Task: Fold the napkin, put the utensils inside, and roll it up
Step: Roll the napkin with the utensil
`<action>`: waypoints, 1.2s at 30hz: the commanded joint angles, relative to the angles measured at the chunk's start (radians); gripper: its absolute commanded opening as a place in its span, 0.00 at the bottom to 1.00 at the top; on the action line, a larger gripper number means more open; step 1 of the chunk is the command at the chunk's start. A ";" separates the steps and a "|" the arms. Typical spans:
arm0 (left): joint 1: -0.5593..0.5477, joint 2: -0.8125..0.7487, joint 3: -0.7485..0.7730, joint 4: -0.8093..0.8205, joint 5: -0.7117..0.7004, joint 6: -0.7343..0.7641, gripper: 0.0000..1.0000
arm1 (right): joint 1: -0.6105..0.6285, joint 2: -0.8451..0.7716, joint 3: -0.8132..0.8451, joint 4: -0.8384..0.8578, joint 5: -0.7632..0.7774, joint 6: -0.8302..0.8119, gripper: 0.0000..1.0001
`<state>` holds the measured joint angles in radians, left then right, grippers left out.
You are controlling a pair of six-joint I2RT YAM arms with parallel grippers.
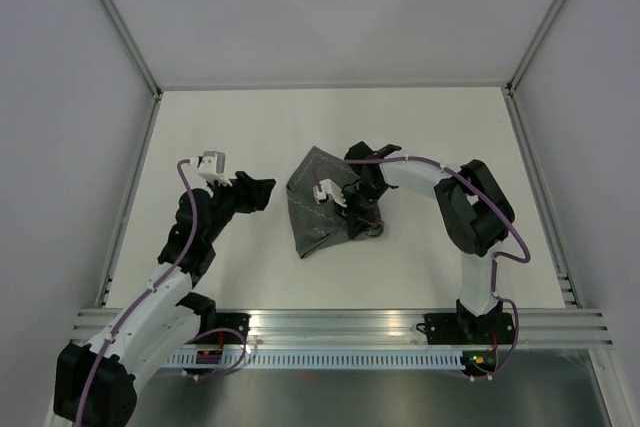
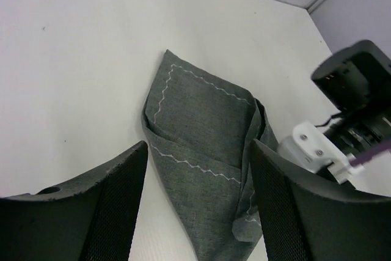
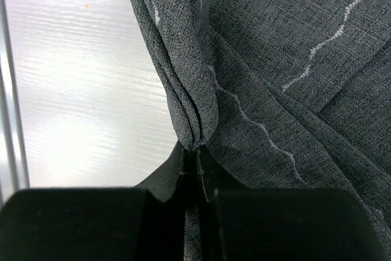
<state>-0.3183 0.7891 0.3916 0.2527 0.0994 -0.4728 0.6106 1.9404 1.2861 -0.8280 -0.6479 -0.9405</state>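
The dark grey napkin (image 1: 318,207) lies partly folded in the middle of the table, with a light zigzag stitch along its hem. It is in the middle of the left wrist view (image 2: 204,151) and fills most of the right wrist view (image 3: 293,59). My right gripper (image 1: 358,209) is shut on a bunched fold of the napkin's right edge (image 3: 192,120). My left gripper (image 1: 262,193) is open and empty, to the left of the napkin, its fingers (image 2: 116,206) apart from the cloth. No utensils are in view.
White table (image 1: 250,127) with metal frame rails at its left and right edges (image 1: 130,197). An aluminium rail (image 1: 340,325) runs along the near edge by the arm bases.
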 commanded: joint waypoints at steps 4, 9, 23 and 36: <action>-0.137 -0.047 0.009 0.080 -0.018 0.209 0.72 | -0.041 0.175 0.100 -0.146 0.011 -0.066 0.00; -0.420 0.073 0.056 0.059 -0.216 0.420 0.74 | -0.061 0.264 0.189 -0.206 0.007 -0.066 0.01; -0.663 0.350 0.064 0.287 -0.314 0.761 0.77 | -0.098 0.419 0.335 -0.325 -0.007 -0.017 0.00; -0.877 0.580 0.076 0.373 -0.556 0.957 0.75 | -0.117 0.496 0.372 -0.330 0.062 0.060 0.00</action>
<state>-1.1610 1.3064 0.4282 0.5587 -0.3790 0.3779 0.4995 2.3371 1.6821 -1.3025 -0.8471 -0.8352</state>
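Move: The near-left stretch of the rolled napkin edge, which my open left hand goes for, lies about 15 cm to its right, 10 cm back and 17 cm below. My right hand's pinch on the roll is some 23 cm to the left hand's right and 6 cm back; the napkin's flat far corner is about 11 cm right and 10 cm ahead. From my right hand, that free stretch lies roughly 8 cm left and 4 cm back, nearly level. I sweep my left hand about 16 cm right, also drawing it back and sinking some 8 cm each, to hover open over the roll beside my right gripper; its left side rolls up about 50 degrees as it swings clockwise. My right hand stays nearly in place, still pinching the roll, and tips over forward some 30 degrees to turn it. ##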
